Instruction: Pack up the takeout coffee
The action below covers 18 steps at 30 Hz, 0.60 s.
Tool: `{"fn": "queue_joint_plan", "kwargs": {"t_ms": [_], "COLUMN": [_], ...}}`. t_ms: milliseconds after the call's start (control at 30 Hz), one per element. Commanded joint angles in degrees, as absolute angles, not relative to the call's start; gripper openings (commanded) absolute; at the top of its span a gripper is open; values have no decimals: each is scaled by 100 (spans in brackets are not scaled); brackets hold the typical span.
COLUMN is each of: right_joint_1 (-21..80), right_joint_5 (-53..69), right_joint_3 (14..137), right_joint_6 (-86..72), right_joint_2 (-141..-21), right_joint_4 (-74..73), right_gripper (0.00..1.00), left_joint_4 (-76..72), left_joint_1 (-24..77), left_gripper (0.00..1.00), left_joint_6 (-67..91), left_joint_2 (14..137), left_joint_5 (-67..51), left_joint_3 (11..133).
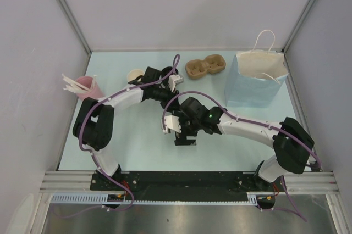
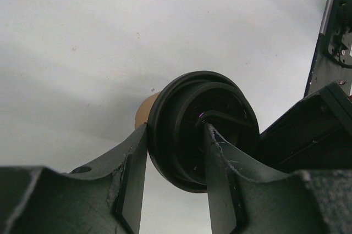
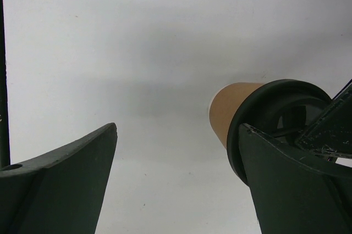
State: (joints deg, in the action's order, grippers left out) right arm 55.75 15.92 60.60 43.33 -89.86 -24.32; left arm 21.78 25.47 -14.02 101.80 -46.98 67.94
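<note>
The takeout coffee point(image 2: 144, 110) is a tan paper cup topped by a round black lid point(image 2: 181, 107). My left gripper point(image 2: 175, 129) is shut on the lid: one finger presses the outside of the rim, the other sits in the lid's recessed top. In the top view the left gripper point(image 1: 174, 77) is mid-table, toward the back, and hides most of the cup. In the right wrist view the same cup point(image 3: 234, 105) and its lid point(image 3: 275, 99) show partly behind the right finger. My right gripper point(image 3: 179, 127) is open with nothing between its fingers. In the top view it point(image 1: 184, 136) hangs just in front of the left one.
A light blue paper bag point(image 1: 256, 77) with string handles stands open at the back right. A brown cup carrier point(image 1: 205, 68) lies left of it. An open tan cup point(image 1: 133, 74) stands behind the left arm. A pink cup of white stirrers point(image 1: 85, 87) stands at the left edge.
</note>
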Motion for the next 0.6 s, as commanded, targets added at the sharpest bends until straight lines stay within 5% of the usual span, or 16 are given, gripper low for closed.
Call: {"fn": "queue_joint_plan", "kwargs": {"t_ms": [0, 567], "right_joint_1": [5449, 4976], "right_joint_5": [1450, 1881], "right_joint_3": [5766, 6768], "right_joint_6": [4316, 4184], "right_joint_2": [-9633, -8007], "right_joint_4": [-2839, -3102], "right_gripper": [96, 99], "left_joint_4": [2786, 2909], "left_joint_1": [2610, 2610], "left_gripper": [45, 45], "left_joint_6": [-2153, -2127], "left_joint_2": [10512, 10626], "left_joint_5": [-3129, -3138], "left_joint_3": [6390, 6626]}}
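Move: The black lid on the upright coffee cup has its middle about 7 cm ahead of the right hand and level with it sideways, some 1 cm below; the open right hand's forward finger is at its near rim. From the left hand the lid lies about 3 cm back and 1 cm below. Beyond that lid, the stack of black lids stands some 20 cm farther out and 6 cm left, the cup tray 25 cm farther and 11 cm right. The lid's near rim comes free of the right hand's forward finger as that hand, still wide open, rises about 6 cm, slowly at first and then fast, easing a little to its right and finally forward over the lid. The left hand stays in place, its half-open fingers still on the lid. ##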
